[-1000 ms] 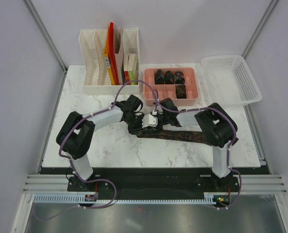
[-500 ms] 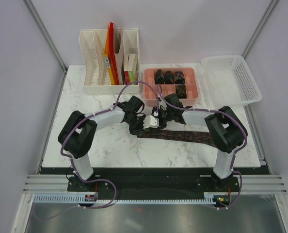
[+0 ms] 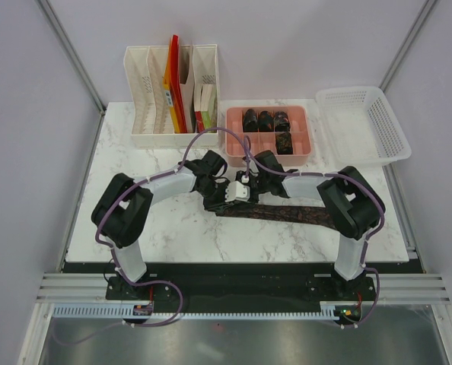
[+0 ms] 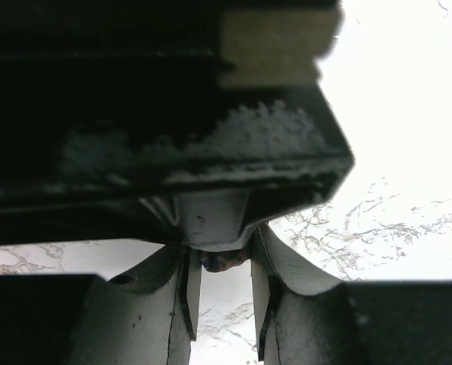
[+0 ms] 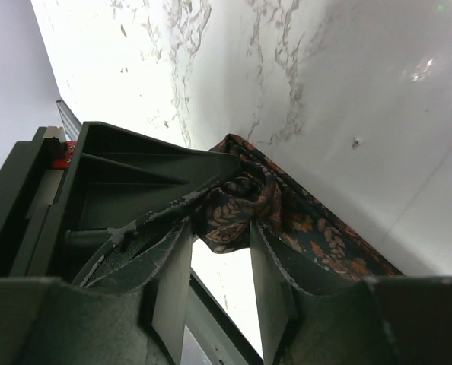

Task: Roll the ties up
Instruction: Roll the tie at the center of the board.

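A dark tie (image 3: pixel 294 214) with a reddish leaf pattern lies as a long strip across the table's middle, its left end wound into a small roll (image 5: pixel 245 199). My left gripper (image 3: pixel 220 199) meets that end, and in the left wrist view a bit of the roll (image 4: pixel 222 260) sits pinched at its tips (image 4: pixel 221 263). My right gripper (image 3: pixel 243 188) faces it from the right. Its jaws (image 5: pixel 220 228) stand apart on either side of the roll, which hangs between the fingertips. The two grippers nearly touch. Several rolled ties (image 3: pixel 265 120) sit in the pink tray.
The pink tray (image 3: pixel 306 141) stands at the back, just beyond both grippers. A white basket (image 3: pixel 363 125) is at the back right. A white file organiser (image 3: pixel 173 99) with coloured folders is at the back left.
My right gripper has widened its jaws around the roll. The left gripper stayed on the tie's end.
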{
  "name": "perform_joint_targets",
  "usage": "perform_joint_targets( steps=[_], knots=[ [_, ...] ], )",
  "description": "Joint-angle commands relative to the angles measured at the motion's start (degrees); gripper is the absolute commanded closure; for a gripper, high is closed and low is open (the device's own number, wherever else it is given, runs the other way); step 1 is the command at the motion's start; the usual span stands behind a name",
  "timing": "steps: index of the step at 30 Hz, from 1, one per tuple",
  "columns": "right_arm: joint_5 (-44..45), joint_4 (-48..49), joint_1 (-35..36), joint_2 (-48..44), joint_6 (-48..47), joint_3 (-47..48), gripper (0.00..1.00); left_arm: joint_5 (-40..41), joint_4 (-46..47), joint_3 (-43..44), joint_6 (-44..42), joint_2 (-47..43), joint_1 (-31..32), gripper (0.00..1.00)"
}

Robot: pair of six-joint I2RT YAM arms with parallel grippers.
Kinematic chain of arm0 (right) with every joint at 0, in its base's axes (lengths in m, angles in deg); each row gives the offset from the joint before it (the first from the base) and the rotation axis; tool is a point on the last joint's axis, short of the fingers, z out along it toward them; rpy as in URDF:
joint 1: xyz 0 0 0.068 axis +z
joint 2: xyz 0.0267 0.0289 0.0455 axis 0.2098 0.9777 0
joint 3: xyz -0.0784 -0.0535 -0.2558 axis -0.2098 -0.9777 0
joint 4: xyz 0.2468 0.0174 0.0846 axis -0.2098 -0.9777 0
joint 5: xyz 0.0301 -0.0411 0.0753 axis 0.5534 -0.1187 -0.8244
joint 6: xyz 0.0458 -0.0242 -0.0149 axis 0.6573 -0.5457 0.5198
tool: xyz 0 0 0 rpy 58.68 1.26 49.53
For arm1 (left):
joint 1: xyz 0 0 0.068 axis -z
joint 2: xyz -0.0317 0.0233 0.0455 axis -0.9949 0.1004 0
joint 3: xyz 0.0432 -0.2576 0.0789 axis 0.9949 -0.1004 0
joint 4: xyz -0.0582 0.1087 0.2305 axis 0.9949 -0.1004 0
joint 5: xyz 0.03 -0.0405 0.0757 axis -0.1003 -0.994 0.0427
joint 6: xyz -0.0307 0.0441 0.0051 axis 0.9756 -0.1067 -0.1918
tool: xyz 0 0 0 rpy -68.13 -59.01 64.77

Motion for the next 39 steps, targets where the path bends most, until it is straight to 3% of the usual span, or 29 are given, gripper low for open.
perform_joint_targets(
  steps=[1,4,8,11,17,25,39],
  knots=[
    [-0.5,1.7,1.0,0.1,0.6,-0.4,0.59,-3.0,-2.3,-2.1,-2.8,1.2,0.3,0.75],
    [-1.0,1.5,1.7,0.0,1.6,-0.4,0.66,-3.8,-2.2,-2.3,-3.3,0.5,0.2,0.75],
    [-0.5,1.1,1.7,-1.2,2.9,-0.9,0.93,-3.8,-2.2,-2.2,-3.4,-0.1,0.1,0.74],
    [-1.0,0.3,1.0,-2.3,4.2,-2.0,1.00,-4.1,-2.3,-2.5,-3.1,-0.8,-0.4,0.67],
    [1.8,-4.4,-0.1,-1.8,1.2,-3.7,1.00,-7.3,-1.3,-3.4,-2.5,-3.7,-2.8,0.43],
    [3.6,-7.1,-2.7,-0.1,-2.0,-4.0,1.00,-9.4,3.5,-6.0,-0.6,-9.4,-3.9,0.25],
    [6.1,-12.5,-3.8,2.2,-7.4,-2.8,1.00,-11.0,8.4,-4.3,2.0,-6.3,-2.2,0.16]
  ],
)
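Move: The rolled end of the tie is already between the left fingertips, barely 1 cm below the left hand. From the right hand, whose fingers reach left and down at its inner side, the roll is about 2 cm left and 2 cm down, neither ahead nor back. The middle of the tie's flat tail lies some 17 cm right and 2 cm back of the right hand, about 4 cm lower; the pink organizer's middle is roughly 18 cm ahead and 10 cm right, 1 cm lower. The roll passes from one grip to the other: the right fingers shut fully, pinching its fabric at the side towards the tail, then draw right about 4 cm and down 3 cm, with a slight pull back. Meanwhile the left fingers open wide, letting go, and the left hand edges back, then lifts about 3 cm clear, swinging its fingertips some 10 degrees further to the right. ##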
